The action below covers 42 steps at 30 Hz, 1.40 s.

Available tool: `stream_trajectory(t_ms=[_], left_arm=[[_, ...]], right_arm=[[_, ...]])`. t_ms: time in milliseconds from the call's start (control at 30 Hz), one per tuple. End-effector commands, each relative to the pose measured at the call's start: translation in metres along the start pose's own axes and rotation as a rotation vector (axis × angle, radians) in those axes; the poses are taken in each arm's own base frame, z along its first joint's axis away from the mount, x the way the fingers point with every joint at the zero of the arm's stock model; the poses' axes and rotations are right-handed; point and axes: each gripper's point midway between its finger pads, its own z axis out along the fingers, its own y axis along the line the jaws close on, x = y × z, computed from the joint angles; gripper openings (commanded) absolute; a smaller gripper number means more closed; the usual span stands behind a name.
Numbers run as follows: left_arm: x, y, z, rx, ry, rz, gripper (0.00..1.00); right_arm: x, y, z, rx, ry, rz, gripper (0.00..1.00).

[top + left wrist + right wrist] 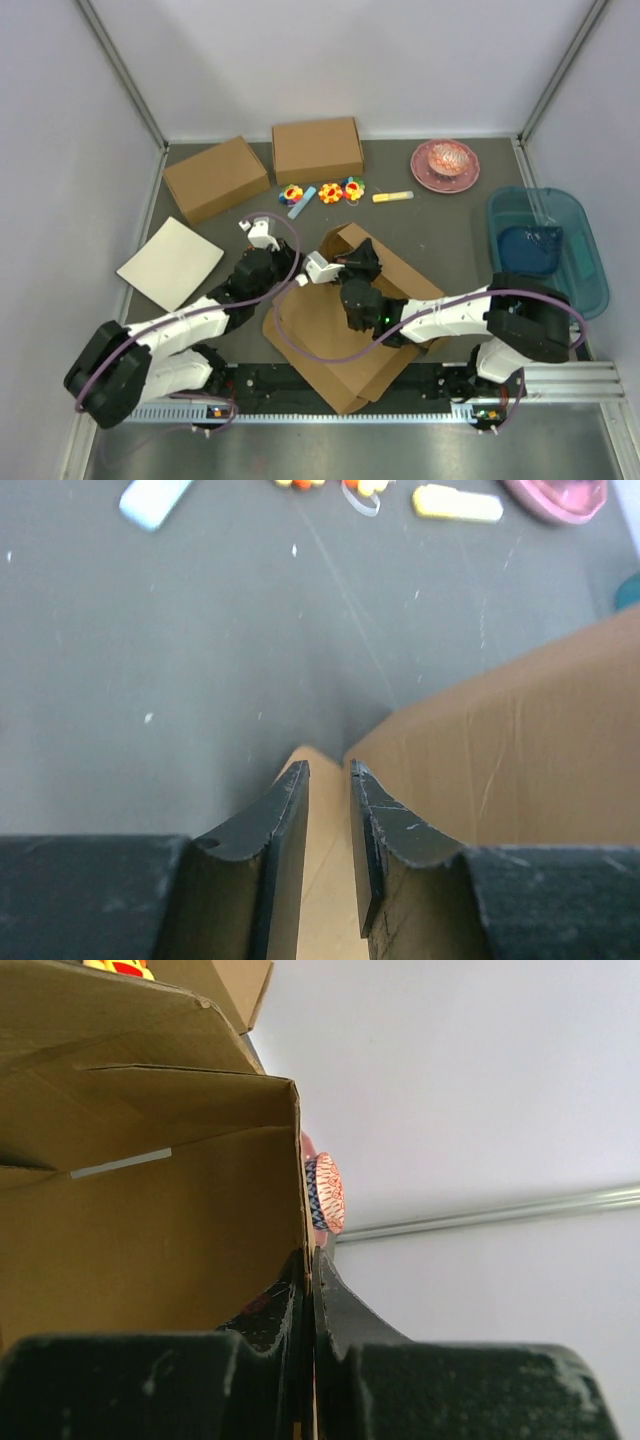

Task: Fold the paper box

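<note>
The paper box (320, 330) is a brown cardboard sheet lying partly folded at the table's middle, with one wall raised at its far end. My right gripper (362, 262) is shut on the edge of that raised wall (150, 1220), the thin cardboard pinched between its fingertips (311, 1260). My left gripper (272, 262) is at the sheet's left side. In the left wrist view its fingers (330, 768) stand a narrow gap apart, and a tan cardboard corner shows in the gap. A raised panel (500, 750) stands just to their right.
Two formed brown boxes (215, 178) (317, 149) stand at the back left. An off-white board (170, 263) lies at the left. Small toys (325, 192) and a yellow bar (392, 197) lie behind the sheet. A pink bowl (445, 164) and a blue tub (545, 245) are at the right.
</note>
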Motion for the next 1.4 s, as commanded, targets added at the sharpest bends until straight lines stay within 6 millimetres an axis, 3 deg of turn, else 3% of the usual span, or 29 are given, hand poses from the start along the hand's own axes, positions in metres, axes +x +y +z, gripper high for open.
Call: stream_trajectory(t_ms=[0,100,300,433,667,800,1000,1200,1267,1367], left_arm=[[-0.066,-0.035,0.018,0.119,-0.194,-0.086,0.28],[-0.07,-0.049,0.03,0.173,-0.171,-0.094,0.27],[-0.036,-0.083,0.027,0.407,-0.036,-0.077,0.31],[-0.016,-0.082,0.025,0.45,0.011,-0.064,0.37],[-0.003,-0.079,0.016,0.482,0.017,-0.044,0.44],[0.0,-0.075,0.008,0.494,0.002,-0.016,0.56],[0.002,-0.069,0.0,0.507,-0.046,0.016,0.66],[-0.007,-0.077,-0.006,0.576,-0.127,0.021,0.81],[-0.011,-0.081,-0.006,0.596,-0.151,0.025,0.99],[-0.01,-0.081,-0.001,0.588,-0.15,0.034,0.99]], right_arm=[[0.008,0.017,-0.004,-0.046,-0.008,0.02,0.0],[0.009,0.019,-0.005,-0.056,-0.01,0.029,0.0],[0.008,0.02,-0.005,-0.062,-0.013,0.038,0.0],[0.006,0.021,-0.005,-0.068,-0.015,0.041,0.0],[0.005,0.023,-0.004,-0.072,-0.014,0.045,0.0],[0.006,0.023,-0.005,-0.076,-0.013,0.051,0.0],[0.005,0.019,-0.006,-0.09,-0.016,0.082,0.0],[0.005,0.019,-0.007,-0.104,-0.014,0.095,0.0],[0.006,0.019,-0.008,-0.108,-0.012,0.097,0.0],[0.006,0.02,-0.007,-0.113,-0.01,0.108,0.0]])
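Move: The paper box's loose end flap stands some 5 cm to the right of the nearly closed left fingers, about 2 cm farther out and at about their height. From the left hand, the blue strip lies about 10 cm ahead and the middle flower toy about 12 cm ahead and 6 cm right, both roughly 8 cm lower. From the right hand, still pinching the box wall's edge, the flap is some 9 cm left. Left hand pokes 4 cm forward, then sweeps right and back against the flap, turning clockwise, fingers opening wide. ##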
